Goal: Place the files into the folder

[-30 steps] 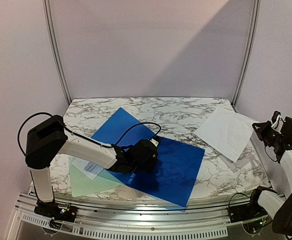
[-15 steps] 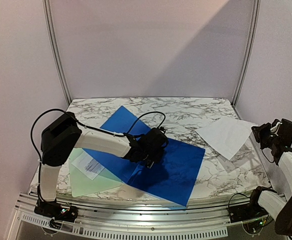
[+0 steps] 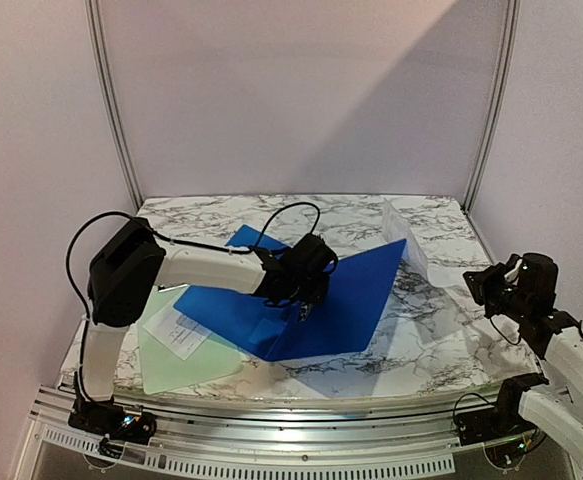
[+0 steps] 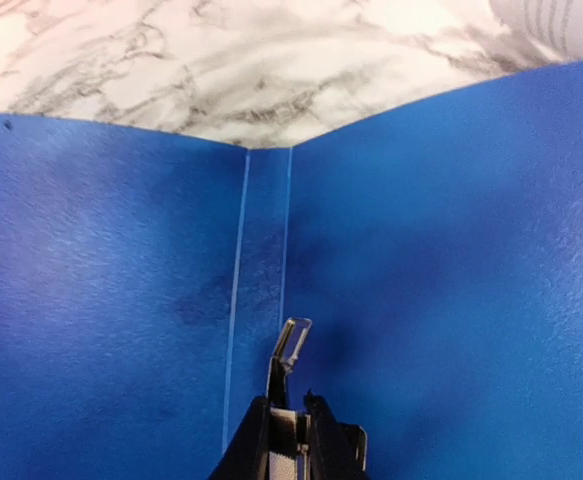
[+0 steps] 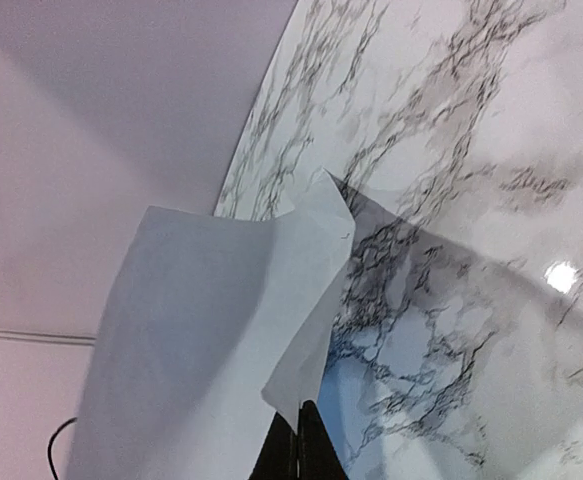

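The blue folder (image 3: 356,295) lies open mid-table, its left flap flat and its right flap standing up at a slant. My left gripper (image 3: 304,306) is down at the spine (image 4: 261,250), its fingers shut on the base of the metal clip (image 4: 293,342), whose lever sticks up. My right gripper (image 3: 471,283) is shut on a corner of the large white sheet (image 3: 403,235), which hangs curled in the air just right of the raised flap (image 5: 201,330). The small printed slip (image 3: 181,335) lies left of the folder.
A pale green sheet (image 3: 176,365) lies under the slip at the front left of the marble table (image 3: 431,340). Metal frame posts (image 3: 489,110) stand at the back corners. The edge of a printed paper (image 4: 561,20) shows beyond the folder.
The left gripper moved right to the spine and closed on the clip. The folder's right flap rose. The right arm swung in, carrying the white sheet toward the folder.
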You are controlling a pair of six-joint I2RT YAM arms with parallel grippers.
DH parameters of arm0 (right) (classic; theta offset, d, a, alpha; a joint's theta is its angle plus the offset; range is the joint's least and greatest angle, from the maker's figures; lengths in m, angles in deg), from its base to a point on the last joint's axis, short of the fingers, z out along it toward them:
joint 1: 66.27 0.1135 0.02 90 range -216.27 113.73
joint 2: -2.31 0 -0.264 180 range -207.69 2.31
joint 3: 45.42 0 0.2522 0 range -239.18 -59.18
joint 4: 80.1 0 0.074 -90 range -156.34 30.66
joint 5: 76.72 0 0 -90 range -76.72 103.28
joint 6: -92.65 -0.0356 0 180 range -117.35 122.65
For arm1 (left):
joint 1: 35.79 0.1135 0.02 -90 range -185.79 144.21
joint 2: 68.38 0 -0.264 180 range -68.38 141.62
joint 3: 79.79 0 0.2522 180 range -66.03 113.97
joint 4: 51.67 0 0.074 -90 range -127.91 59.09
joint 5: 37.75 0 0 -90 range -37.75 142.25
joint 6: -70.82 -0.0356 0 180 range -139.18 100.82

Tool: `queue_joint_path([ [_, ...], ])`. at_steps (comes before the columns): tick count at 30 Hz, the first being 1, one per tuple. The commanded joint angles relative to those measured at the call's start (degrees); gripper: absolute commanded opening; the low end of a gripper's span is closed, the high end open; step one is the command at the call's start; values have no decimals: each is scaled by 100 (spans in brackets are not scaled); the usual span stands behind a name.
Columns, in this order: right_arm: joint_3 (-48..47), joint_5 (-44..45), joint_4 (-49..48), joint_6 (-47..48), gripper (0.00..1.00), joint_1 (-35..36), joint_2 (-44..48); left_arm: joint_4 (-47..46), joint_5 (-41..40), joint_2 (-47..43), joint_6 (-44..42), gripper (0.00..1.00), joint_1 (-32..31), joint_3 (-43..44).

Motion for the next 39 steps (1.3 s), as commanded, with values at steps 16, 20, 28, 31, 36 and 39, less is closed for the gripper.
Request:
queue_joint_path([
  [16,-2109,1965,902,1327,0,467,-101,2017,-220,1513,681,29,112,2612],
  [20,-1566,1116,192,993,0,485,-111,1885,-33,1624,742,36,94,2781],
  [28,-1420,1132,-199,898,0,627,276,1716,48,1568,702,49,70,2690],
  [31,-1285,1305,-99,670,0,632,485,1580,34,1471,648,56,55,2555],
  [36,-634,1296,734,-140,0,651,583,1224,29,1166,523,65,55,2219],
  [39,-79,1240,840,-538,0,819,619,1096,33,1023,434,69,50,2096],
])
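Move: The left fingers are shut on the folder's metal clip, its middle about 2 cm below them, straight under. The raised right cover lies about 12 cm to the right, and the left cover some 17 cm to the left and 2 cm farther out. For the right hand, the clip lies roughly 37 cm left, 6 cm ahead and 12 cm down; the files it still holds hang about 11 cm left and 9 cm ahead, nearly level. Left hand eases 5 cm forward-right, opening off the clip; right swings the files up 15 cm, then partly down. ##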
